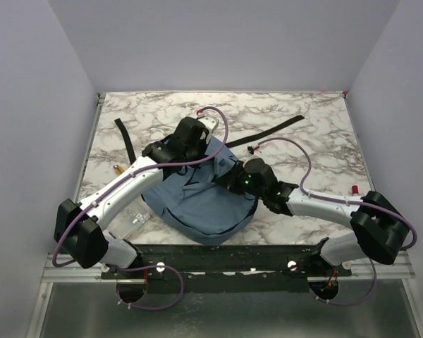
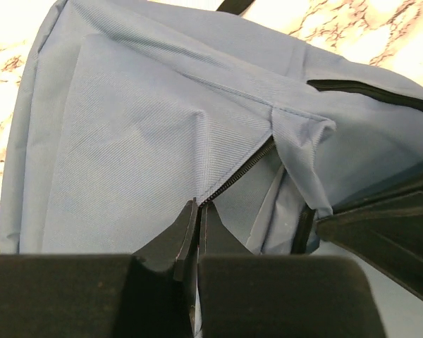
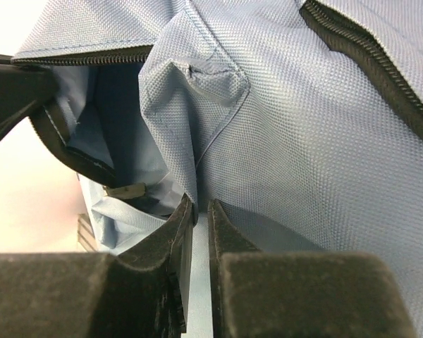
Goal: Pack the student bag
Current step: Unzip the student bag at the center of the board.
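The student bag (image 1: 197, 208), dusty-blue with black zip trim, lies in the middle of the marble table (image 1: 324, 141). My left gripper (image 1: 199, 143) is over its far top edge. In the left wrist view this gripper (image 2: 199, 205) is shut on a fold of the bag (image 2: 127, 127) beside the zip. My right gripper (image 1: 230, 180) is at the bag's right side. In the right wrist view its jaws (image 3: 201, 208) stand a little apart, with a fold of the bag (image 3: 296, 134) lying in the narrow gap. The zip gapes, and the bag's lining (image 3: 102, 120) shows.
Two black straps (image 1: 125, 137) (image 1: 278, 128) trail onto the marble behind the bag. A clear plastic item (image 1: 137, 220) lies at the bag's near left, and a small red-tipped object (image 1: 354, 189) near the right arm. White walls close in three sides.
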Controlling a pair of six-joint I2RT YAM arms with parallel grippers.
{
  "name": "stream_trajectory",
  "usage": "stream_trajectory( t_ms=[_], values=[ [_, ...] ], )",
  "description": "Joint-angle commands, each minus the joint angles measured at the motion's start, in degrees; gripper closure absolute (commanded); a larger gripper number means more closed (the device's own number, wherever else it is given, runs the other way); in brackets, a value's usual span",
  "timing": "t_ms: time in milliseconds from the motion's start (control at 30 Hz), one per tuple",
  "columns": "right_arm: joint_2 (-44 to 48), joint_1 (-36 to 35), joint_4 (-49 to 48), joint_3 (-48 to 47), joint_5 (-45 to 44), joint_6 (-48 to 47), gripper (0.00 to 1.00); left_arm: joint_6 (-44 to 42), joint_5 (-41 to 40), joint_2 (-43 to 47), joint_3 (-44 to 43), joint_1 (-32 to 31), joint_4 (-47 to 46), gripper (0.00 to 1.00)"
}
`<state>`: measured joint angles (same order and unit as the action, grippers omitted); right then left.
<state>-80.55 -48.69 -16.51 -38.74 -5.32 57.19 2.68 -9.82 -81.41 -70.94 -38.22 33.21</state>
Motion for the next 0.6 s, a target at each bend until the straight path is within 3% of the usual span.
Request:
stream_trajectory(
  t_ms=[0, 133, 233, 400, 467, 567],
  values=[
    [-0.2, 0.3, 12.5, -4.8, -2.8, -6.6, 0.82, -2.2, 0.9, 2.6, 0.6, 1.2, -0.4, 1.0],
    [3.9, 0.3, 18.9, -8.4, -4.8, -11.0, 0.68, -1.4, 0.6, 0.8, 1.1, 1.3, -0.6, 1.0],
    [8.7, 0.3, 23.5, -9.9, -9.0, -13.8, 0.51, -0.2, 1.5, 0.4, 0.0, 1.4, -0.3, 1.0],
    [15.7, 1.2, 30.6, -12.5, -21.6, -20.7, 0.3, 1.6, 5.4, -0.5, -1.3, 2.5, 0.1, 1.0],
    [16.6, 3.7, 33.5, -13.5, -26.9, -22.4, 0.25, 1.9, 5.9, -0.5, -1.5, 2.7, 0.4, 1.0],
    [17.1, 13.2, 34.7, -12.9, -30.8, -23.3, 0.19, 2.3, 6.5, -0.3, -1.5, 2.7, 0.4, 1.0]
  ],
)
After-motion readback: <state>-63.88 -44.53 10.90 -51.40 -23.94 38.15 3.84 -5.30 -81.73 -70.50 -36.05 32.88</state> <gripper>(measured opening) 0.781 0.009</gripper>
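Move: The right fingertips are at a blue fabric fold. The zip pull at the end of the bag's side zipper lies about 12 cm to the right of them, 2 cm ahead and 3 cm lower. The zipper edge in the left fingers stands some 7 cm to their left and 4 cm ahead; the black strap's middle is roughly 15 cm right and 17 cm farther out, down on the table. From the left hand, that pull is about 19 cm right and 2 cm back. Open the right gripper wide to let go of the fabric fold, then draw the hand clear, up and to the right by about 10 cm each way, easing forward late, to end above the bag's right side. Roll and swing the wrist clockwise some 30 degrees in all as it leaves. Keep the left gripper shut and in place on the zipper edge. ##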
